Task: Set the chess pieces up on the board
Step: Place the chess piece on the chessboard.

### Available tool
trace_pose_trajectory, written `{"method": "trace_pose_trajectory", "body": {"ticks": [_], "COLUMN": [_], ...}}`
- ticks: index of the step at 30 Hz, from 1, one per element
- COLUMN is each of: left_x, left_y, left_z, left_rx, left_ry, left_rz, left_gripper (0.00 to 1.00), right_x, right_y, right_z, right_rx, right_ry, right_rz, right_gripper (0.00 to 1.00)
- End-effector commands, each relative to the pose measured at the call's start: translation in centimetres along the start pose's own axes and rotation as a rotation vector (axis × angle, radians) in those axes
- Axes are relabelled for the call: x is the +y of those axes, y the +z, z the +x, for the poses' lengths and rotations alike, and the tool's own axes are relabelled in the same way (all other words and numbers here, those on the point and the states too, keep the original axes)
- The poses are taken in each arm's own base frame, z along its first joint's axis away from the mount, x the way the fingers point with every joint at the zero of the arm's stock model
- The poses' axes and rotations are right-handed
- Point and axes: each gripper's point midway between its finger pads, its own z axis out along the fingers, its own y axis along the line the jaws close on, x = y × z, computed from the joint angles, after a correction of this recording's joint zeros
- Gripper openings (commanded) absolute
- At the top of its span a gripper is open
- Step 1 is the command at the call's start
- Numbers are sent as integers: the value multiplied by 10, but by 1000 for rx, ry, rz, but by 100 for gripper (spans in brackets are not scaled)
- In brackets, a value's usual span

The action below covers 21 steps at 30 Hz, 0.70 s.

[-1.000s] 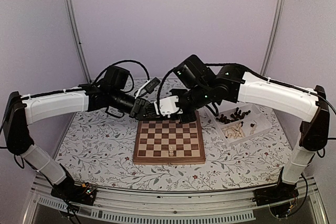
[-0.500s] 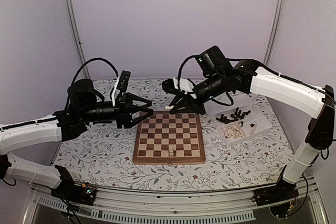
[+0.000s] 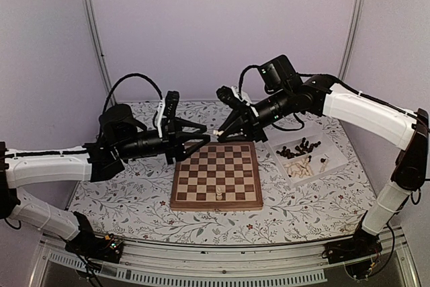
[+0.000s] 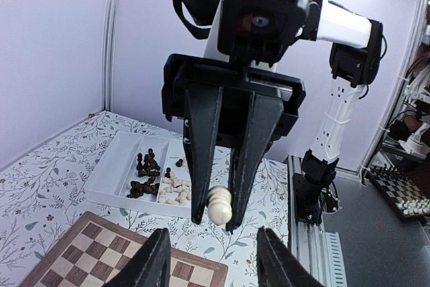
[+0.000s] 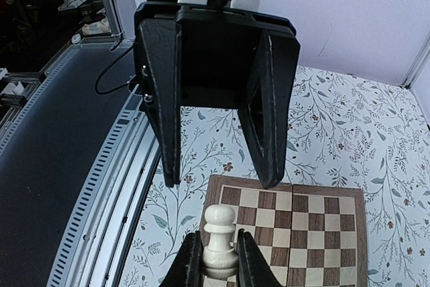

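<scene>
My right gripper [image 3: 219, 132] hangs above the middle of the board's far edge, shut on a cream pawn [image 3: 217, 133]. In the right wrist view the pawn [image 5: 220, 223] stands upright between my fingers [image 5: 192, 260]. Facing it a short gap away, my left gripper [image 3: 201, 140] is open and holds nothing. The left wrist view looks straight at the right gripper [image 4: 216, 220] pinching the pawn [image 4: 220, 205]. One cream piece [image 3: 219, 193] stands on the board near its front edge.
A white partitioned tray [image 3: 334, 154] right of the board holds several dark pieces [image 3: 299, 148] and cream pieces [image 3: 304, 167]. Floral cloth [image 3: 121, 189] covers the table. Both arms reach in over the board's far edge.
The two grippers, together over the board's far edge a second ago, have drawn apart. My left gripper opened and pulled back left. The pawn stayed in the right gripper, which rose slightly.
</scene>
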Motion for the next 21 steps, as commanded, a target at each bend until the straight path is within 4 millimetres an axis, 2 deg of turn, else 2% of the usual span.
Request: {"method": "trace_pose_trajectory", "body": {"ticks": [1, 11, 17, 21], "left_x": [-7, -12, -11, -9], "left_y": [10, 26, 29, 31], "left_z": [-19, -17, -11, -8], "left_rx": [-46, -27, -7, 3], "left_ry": [33, 23, 13, 4], "left_rz": [27, 89, 96, 93], "left_gripper": [43, 28, 25, 17], "right_x": [9, 8, 6, 5], "right_y": [-6, -5, -6, -7], "right_z": [-12, -10, -11, -11], "right_rx": [-40, -33, -32, -34], "right_ry": [-10, -10, -10, -6], "right_rz": [-22, -15, -4, -2], "right_gripper": [12, 12, 12, 12]}}
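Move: The white chess piece, still pinched in my right hand's fingertips, lies about 4 cm to the right of my left hand, 1 cm ahead and level with it; its head end faces my open left fingers. From my right hand it is about 1 cm to the left. Some 27 cm below my left hand is the chessboard, its middle about 10 cm ahead and 2 cm right. The white piece standing on it is about 3 cm right and 1 cm ahead, some 25 cm down. I ease my left hand about 2.5 cm to the right, slowing to a stop, so that its fingertips straddle the head end of the white chess piece. My left fingers close from about half open to nearly shut on either side of it. My right hand stays in place and keeps its pinch on the other end. ##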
